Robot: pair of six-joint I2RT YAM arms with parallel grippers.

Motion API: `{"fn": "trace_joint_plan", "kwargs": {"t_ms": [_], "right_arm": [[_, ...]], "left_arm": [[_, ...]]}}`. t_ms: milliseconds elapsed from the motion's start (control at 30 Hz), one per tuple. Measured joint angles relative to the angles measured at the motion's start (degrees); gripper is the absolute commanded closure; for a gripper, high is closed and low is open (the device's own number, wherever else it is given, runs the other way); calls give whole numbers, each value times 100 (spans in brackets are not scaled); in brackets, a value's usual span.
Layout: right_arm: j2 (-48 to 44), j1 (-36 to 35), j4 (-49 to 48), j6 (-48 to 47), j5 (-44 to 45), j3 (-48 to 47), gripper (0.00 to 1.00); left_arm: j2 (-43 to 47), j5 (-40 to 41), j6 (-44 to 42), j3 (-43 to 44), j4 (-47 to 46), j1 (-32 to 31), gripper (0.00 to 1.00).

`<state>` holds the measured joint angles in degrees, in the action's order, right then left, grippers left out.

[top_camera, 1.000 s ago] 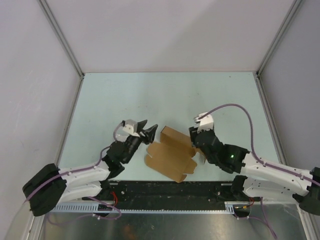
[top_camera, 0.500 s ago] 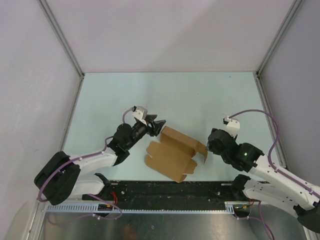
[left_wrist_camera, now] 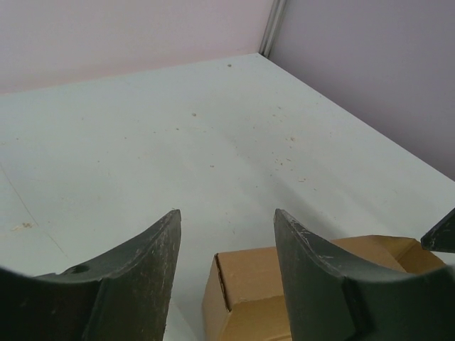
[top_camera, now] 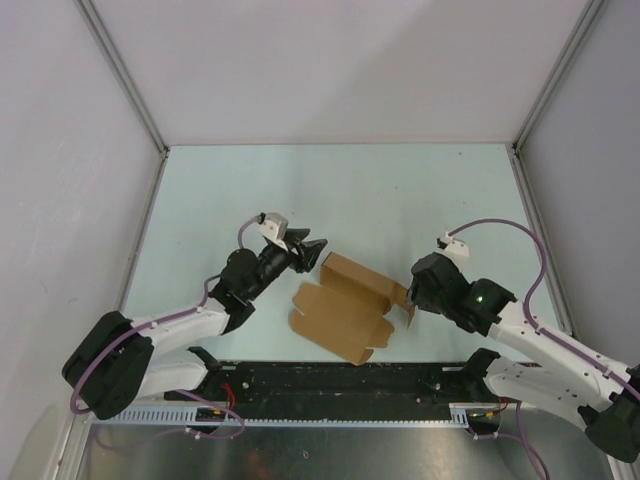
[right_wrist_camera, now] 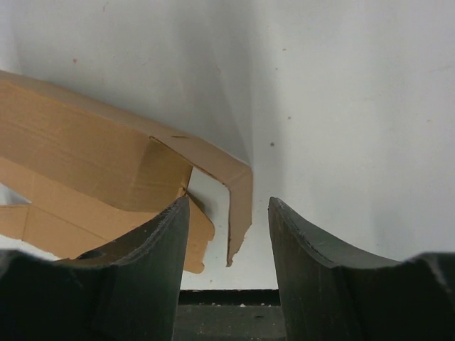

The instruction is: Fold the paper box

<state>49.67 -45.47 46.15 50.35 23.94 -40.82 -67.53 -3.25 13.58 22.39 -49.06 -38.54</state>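
The paper box (top_camera: 345, 305), plain brown card, lies partly folded near the table's front middle, with a flat flapped panel toward the near edge. My left gripper (top_camera: 312, 252) hovers open at its far left corner. In the left wrist view that corner (left_wrist_camera: 266, 284) sits between the spread fingers (left_wrist_camera: 135, 284) of the left gripper (left_wrist_camera: 227, 213), unclamped. My right gripper (top_camera: 413, 300) is open at the box's right end. In the right wrist view a bent end flap (right_wrist_camera: 242, 188) of the box (right_wrist_camera: 85, 156) hangs between the jaws of the right gripper (right_wrist_camera: 229, 200), not pinched.
The pale green table (top_camera: 350, 190) is boxed in by grey walls with metal corner posts (top_camera: 125, 75). A black rail (top_camera: 340, 385) with cables runs along the near edge between the arm bases.
My left gripper has shifted only slightly at the box's far corner. My right arm has pulled back to the right off the box's end, then eased in again. The box has stayed put.
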Motion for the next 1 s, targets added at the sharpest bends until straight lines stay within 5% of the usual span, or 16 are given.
{"fn": "trace_joint_plan", "kwargs": {"t_ms": [267, 600, 1000], "right_arm": [[289, 243, -439, -114, -391, 293, 60], [649, 638, -944, -516, -695, 487, 91], [695, 785, -1908, -2173, -813, 496, 94]], "left_arm": [[127, 2, 4, -146, 39, 79, 40], [258, 4, 55, -269, 55, 195, 40], [651, -13, 142, -485, 184, 339, 41]]}}
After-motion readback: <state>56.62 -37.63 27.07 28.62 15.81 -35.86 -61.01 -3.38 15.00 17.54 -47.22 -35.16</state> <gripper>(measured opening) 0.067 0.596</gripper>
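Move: The right hand, open, is poised over the hanging end flap of the paper box, which is roughly 5 cm below it and only about 1 cm ahead and 1 cm to its left. The raised side wall's middle is some 12 cm left and 5 cm ahead, about 5 cm lower; the flat bottom panel's middle is some 17 cm left, 6 cm back and 8 cm lower. For the left hand, the flap is about 21 cm right, 9 cm back and 13 cm down. Down first, about 4 cm, the right hand sinks around the end flap while its fingers close and pinch the flap's edge; it then carries the flap forward some 3.5 cm, rising slightly and turning counter-clockwise by about 15 degrees. The empty left hand, fingers still open, eases some 3 cm to the left above the box. ##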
